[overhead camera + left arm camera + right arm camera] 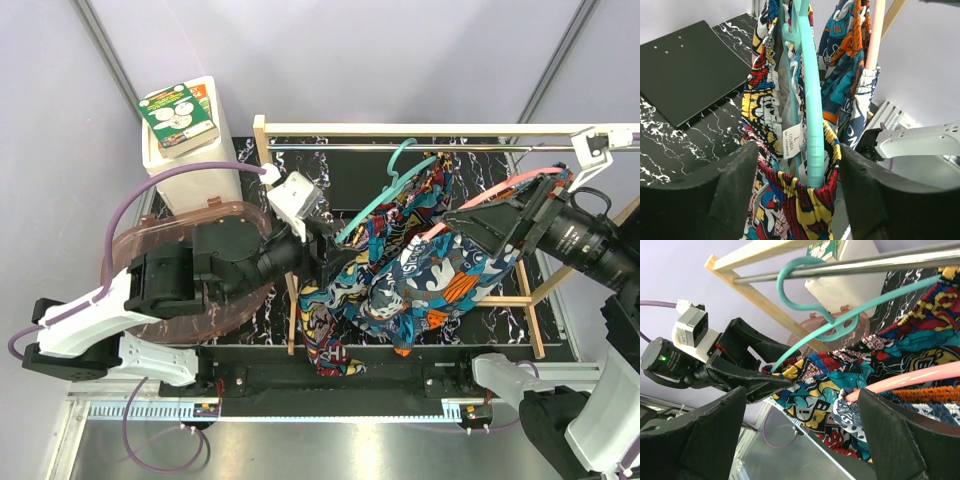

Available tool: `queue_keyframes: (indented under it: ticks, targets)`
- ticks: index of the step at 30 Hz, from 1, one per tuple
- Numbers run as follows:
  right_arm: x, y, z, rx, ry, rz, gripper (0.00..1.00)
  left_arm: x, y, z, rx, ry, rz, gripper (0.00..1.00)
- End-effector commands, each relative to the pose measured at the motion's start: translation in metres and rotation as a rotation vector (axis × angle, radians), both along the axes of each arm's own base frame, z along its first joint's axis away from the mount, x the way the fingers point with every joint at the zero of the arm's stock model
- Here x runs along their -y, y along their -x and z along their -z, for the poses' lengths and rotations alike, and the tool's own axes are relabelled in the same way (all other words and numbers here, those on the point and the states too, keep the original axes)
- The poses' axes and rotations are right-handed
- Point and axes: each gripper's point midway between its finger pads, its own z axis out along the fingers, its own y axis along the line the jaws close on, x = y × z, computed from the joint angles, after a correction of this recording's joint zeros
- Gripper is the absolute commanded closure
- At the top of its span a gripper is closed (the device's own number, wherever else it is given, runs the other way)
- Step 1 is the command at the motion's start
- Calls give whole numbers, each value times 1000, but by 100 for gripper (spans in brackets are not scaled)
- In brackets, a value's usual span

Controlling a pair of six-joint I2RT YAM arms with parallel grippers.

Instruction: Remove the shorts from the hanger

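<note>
The comic-print shorts (345,300) in navy, red and yellow hang by their waistband on a teal hanger (385,195). My left gripper (328,247) straddles that hanger's low end. In the left wrist view the gathered waistband (800,200) and the hanger tip (812,150) fill the gap of my left gripper (797,192), with the fabric touching both pads. The teal, orange and white shorts (450,275) hang on a pink hanger (510,185). My right gripper (462,225) stands wide open at that hanger's end (920,377), which lies beside its right finger (900,435).
Both hangers hook over a metal bar (340,147) in a wooden rack (263,140) that stands on a black marbled mat (350,170). A white container (190,160) with a green box on top stands at the back left. A translucent pink tub (125,250) sits under my left arm.
</note>
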Motion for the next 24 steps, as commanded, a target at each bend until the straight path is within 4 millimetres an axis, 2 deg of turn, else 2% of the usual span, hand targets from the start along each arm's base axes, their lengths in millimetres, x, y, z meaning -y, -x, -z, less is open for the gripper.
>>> queue_keyframes:
  ticks: [1,5,10,15,20,24]
  targets:
    - [-7,1,-4,41,-21,-54,0,2,1,-16,5,48,-3,41]
    - [-8,3,-5,46,-23,-67,0,5,1,-18,3,52,1,56]
    - [-7,6,-7,68,8,-78,0,6,2,-21,7,56,8,70]
    - [-4,5,-6,84,48,-59,0,6,1,-23,21,52,11,100]
    - [-2,3,-4,85,56,-49,1,3,-3,-29,56,49,-1,100]
    - [-1,0,-3,87,63,-42,0,-7,-11,-35,103,58,-47,100]
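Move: Just off the left fingertips is the near end of the teal hanger, with the shorts' waistband over it: about 2 cm to the right, 1 cm ahead and level with the hand. Its hook on the rod is some 11 cm ahead, 9 cm right and 8 cm up, and the pink hanger's near end 13 cm right, 2 cm ahead and 4 cm lower. From the right hand the teal end lies about 16 cm left, 2 cm ahead and 8 cm below. Closing round the teal hanger's near end, the left fingers go from about two-thirds open to nearly shut and stop there with the hanger arm pinched between the tips. Meanwhile the left hand eases only about 1 cm to the right, towards the hanger end, dips half a centimetre and comes back up, its wrist unturned. ##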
